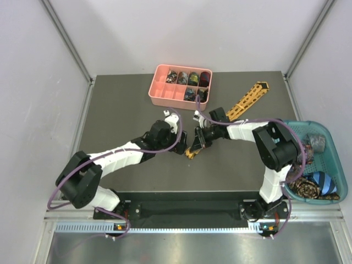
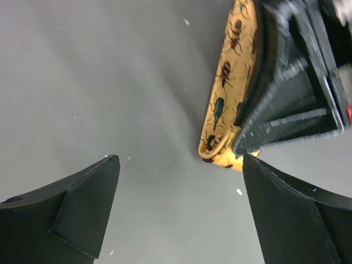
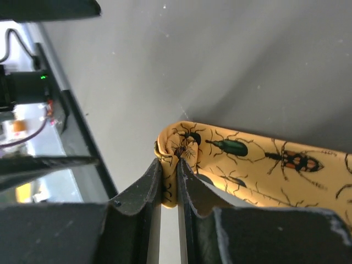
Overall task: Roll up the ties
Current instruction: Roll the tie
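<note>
A golden-yellow tie (image 1: 247,99) printed with beetles lies slantwise on the dark table, from the back right down toward the middle. Its near end is folded into a small curl (image 3: 176,140), and my right gripper (image 3: 170,164) is shut on that curl. The same tie (image 2: 228,82) shows in the left wrist view, running under the right gripper's black fingers (image 2: 291,93). My left gripper (image 2: 180,160) stands open just left of the curl with only bare table between its fingers. From above, the left gripper (image 1: 180,147) and right gripper (image 1: 197,142) are close together.
A pink compartment tray (image 1: 165,96) at the back holds small rolled ties (image 1: 187,78) in its upper row. At the right edge, a teal basket (image 1: 335,159) holds more ties (image 1: 308,187). The table's front rail shows in the right wrist view (image 3: 82,143).
</note>
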Tool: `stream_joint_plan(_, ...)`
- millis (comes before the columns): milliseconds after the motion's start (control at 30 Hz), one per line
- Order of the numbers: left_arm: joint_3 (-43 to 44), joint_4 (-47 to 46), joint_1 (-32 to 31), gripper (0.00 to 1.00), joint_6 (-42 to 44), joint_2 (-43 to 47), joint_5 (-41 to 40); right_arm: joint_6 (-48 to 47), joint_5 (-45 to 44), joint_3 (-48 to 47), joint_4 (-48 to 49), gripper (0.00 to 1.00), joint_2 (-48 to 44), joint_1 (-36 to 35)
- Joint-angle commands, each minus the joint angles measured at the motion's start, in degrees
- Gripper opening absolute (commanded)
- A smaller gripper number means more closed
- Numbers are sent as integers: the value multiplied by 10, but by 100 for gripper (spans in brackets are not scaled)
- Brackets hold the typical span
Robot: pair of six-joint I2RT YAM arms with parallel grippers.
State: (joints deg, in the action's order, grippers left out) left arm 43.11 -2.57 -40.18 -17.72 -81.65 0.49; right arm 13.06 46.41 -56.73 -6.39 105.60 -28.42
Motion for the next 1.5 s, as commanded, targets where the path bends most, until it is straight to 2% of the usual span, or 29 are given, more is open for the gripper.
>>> stream_joint_plan(0, 25, -19, -16, 97, 61, -5, 11, -16, 73, -38, 8, 0, 25, 16)
stream_joint_plan(67, 24, -32, -27, 97, 80, -12, 35, -26, 83, -57, -6, 0, 44, 23)
stream_joint_plan(300, 40, -45, -53, 97, 96, -71, 43, -50, 107, -90, -37, 0, 92, 40)
stream_joint_plan(667, 117, -3, -58, 96, 109, -163, 24, -63, 94, -112, -79, 1, 157, 68)
stream_joint_plan(967, 133, 12, -60, 91, 118, -196, 49, -69, 114, -109, -79, 2, 156, 68)
stream_joint_plan(1033, 133, 14, -60, 84, 120, -200, 54, -68, 114, -109, -80, 2, 155, 68)
stream_joint_plan(1100, 131, 16, -64, 71, 123, -203, 57, -68, 112, -107, -79, 2, 154, 68)
stream_joint_plan(1267, 110, 16, -76, 71, 132, -193, 60, -67, 111, -102, -74, 2, 149, 69)
stream_joint_plan(1367, 102, 16, -92, 72, 145, -192, 35, -65, 113, -100, -72, 2, 150, 69)
stream_joint_plan(1467, 104, 20, -98, 66, 151, -203, 7, -64, 115, -98, -71, 2, 148, 69)
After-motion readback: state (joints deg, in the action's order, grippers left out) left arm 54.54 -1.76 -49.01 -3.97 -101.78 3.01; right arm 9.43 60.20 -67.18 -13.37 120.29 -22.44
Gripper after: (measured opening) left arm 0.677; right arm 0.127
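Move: Back of the left hand by about 4 cm, 5 cm to its right and some 4 cm lower is the started roll of the ant-print tie, already pinched at the right hand's fingertips, about 1 cm below that hand's point. The unrolled strip runs away from the roll along the table, its far end some 30 cm ahead and 28 cm to the right of the right hand. The pink box stands about 26 cm straight ahead of the left hand. Swinging right and down about 7 cm each way towards the tie's roll, the left hand first draws back a little, eases forward, then settles back and lower, turning some 20 degrees clockwise; its wide fingers straddle the roll and close about a quarter. The right hand keeps its pinch, carries the roll roughly 2 cm forward and 2 cm down while tipping slightly, then holds still. ##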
